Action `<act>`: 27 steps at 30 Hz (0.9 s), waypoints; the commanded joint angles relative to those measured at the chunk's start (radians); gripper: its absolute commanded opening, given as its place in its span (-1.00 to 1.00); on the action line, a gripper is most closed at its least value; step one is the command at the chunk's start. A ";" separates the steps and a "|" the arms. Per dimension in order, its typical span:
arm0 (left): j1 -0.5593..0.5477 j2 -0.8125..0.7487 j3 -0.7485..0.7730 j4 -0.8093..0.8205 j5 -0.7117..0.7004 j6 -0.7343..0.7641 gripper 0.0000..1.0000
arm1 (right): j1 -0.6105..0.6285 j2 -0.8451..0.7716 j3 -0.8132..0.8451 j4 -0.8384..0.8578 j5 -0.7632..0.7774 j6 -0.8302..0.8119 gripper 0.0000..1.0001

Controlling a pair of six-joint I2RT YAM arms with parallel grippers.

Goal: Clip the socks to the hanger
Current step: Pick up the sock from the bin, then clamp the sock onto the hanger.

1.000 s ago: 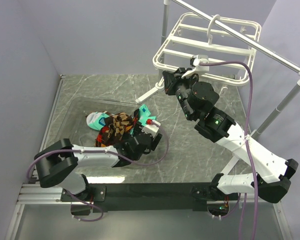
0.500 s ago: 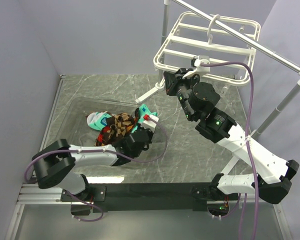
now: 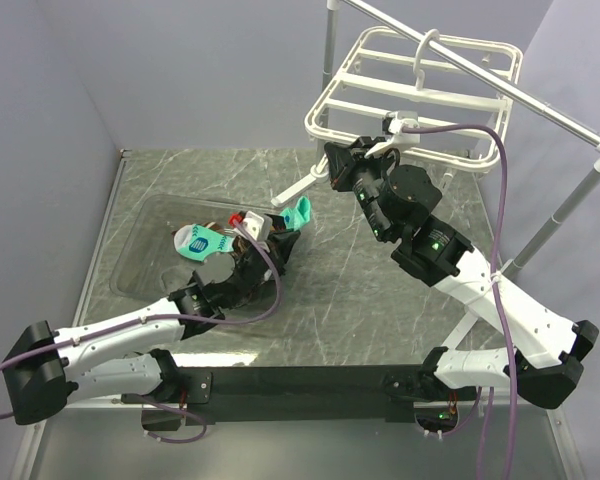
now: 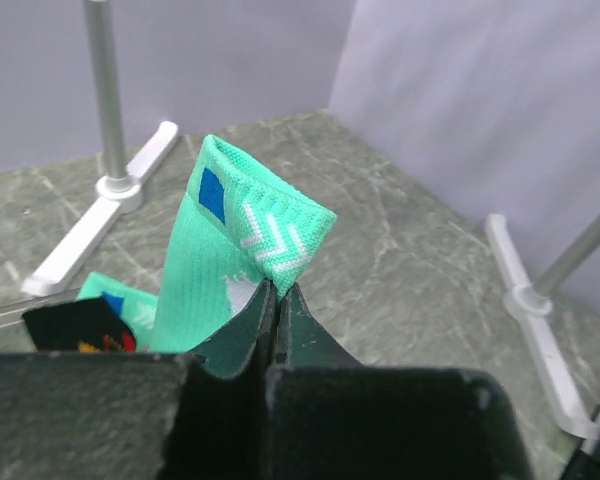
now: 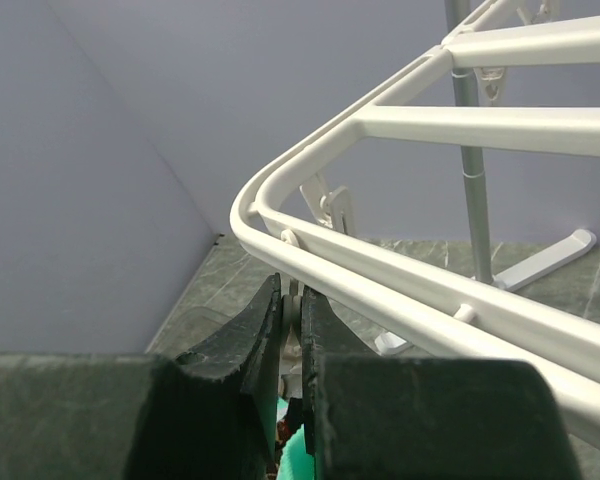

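Observation:
My left gripper [image 3: 285,230] [image 4: 278,290] is shut on a mint-green sock [image 3: 299,212] [image 4: 242,232], pinching it near the cuff and holding it above the table, below the hanger. A second mint-green sock [image 3: 196,243] lies in the clear tray. In the left wrist view, a corner of an argyle sock [image 4: 82,326] shows at the lower left. The white hanger [image 3: 412,92] [image 5: 450,295] hangs from the pole. My right gripper [image 3: 332,167] [image 5: 291,287] is shut on a small white clip [image 5: 293,303] under the hanger's near-left rim.
A clear plastic tray [image 3: 140,262] sits on the grey marble table at the left. The silver stand has an upright pole [image 3: 332,70] with a white foot [image 3: 300,187] behind the sock, and a slanted pole [image 3: 560,212] at the right. Lilac walls close in on three sides.
My left gripper shut on the mint-green sock in the pile and lifted it almost straight up, the arm stretching out. The right arm stayed on the clip.

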 commanded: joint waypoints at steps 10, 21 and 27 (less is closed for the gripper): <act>0.001 0.029 0.215 0.022 0.080 -0.045 -0.99 | 0.001 -0.019 -0.034 0.037 -0.007 -0.013 -1.00; 0.000 0.064 0.278 0.040 0.110 -0.007 -0.99 | 0.001 -0.021 -0.038 0.037 -0.002 -0.023 -1.00; 0.001 0.064 0.298 0.043 0.109 0.009 -0.99 | 0.001 -0.024 -0.046 0.037 0.002 -0.025 -1.00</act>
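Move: The left hand has the turquoise sock pinched. The clip it goes for is in the right fingertips, about 6 cm ahead, 8 cm to its right and 17 cm above. The hanger's middle is roughly 18 cm ahead, 25 cm right and 22 cm up; the bin's middle is some 22 cm left, 5 cm ahead and 22 cm below. For the right hand, the clip is right at the hand point. Left hand lifts the pinched sock about 9 cm, drifting slightly right, towards the clip the right hand keeps holding. ##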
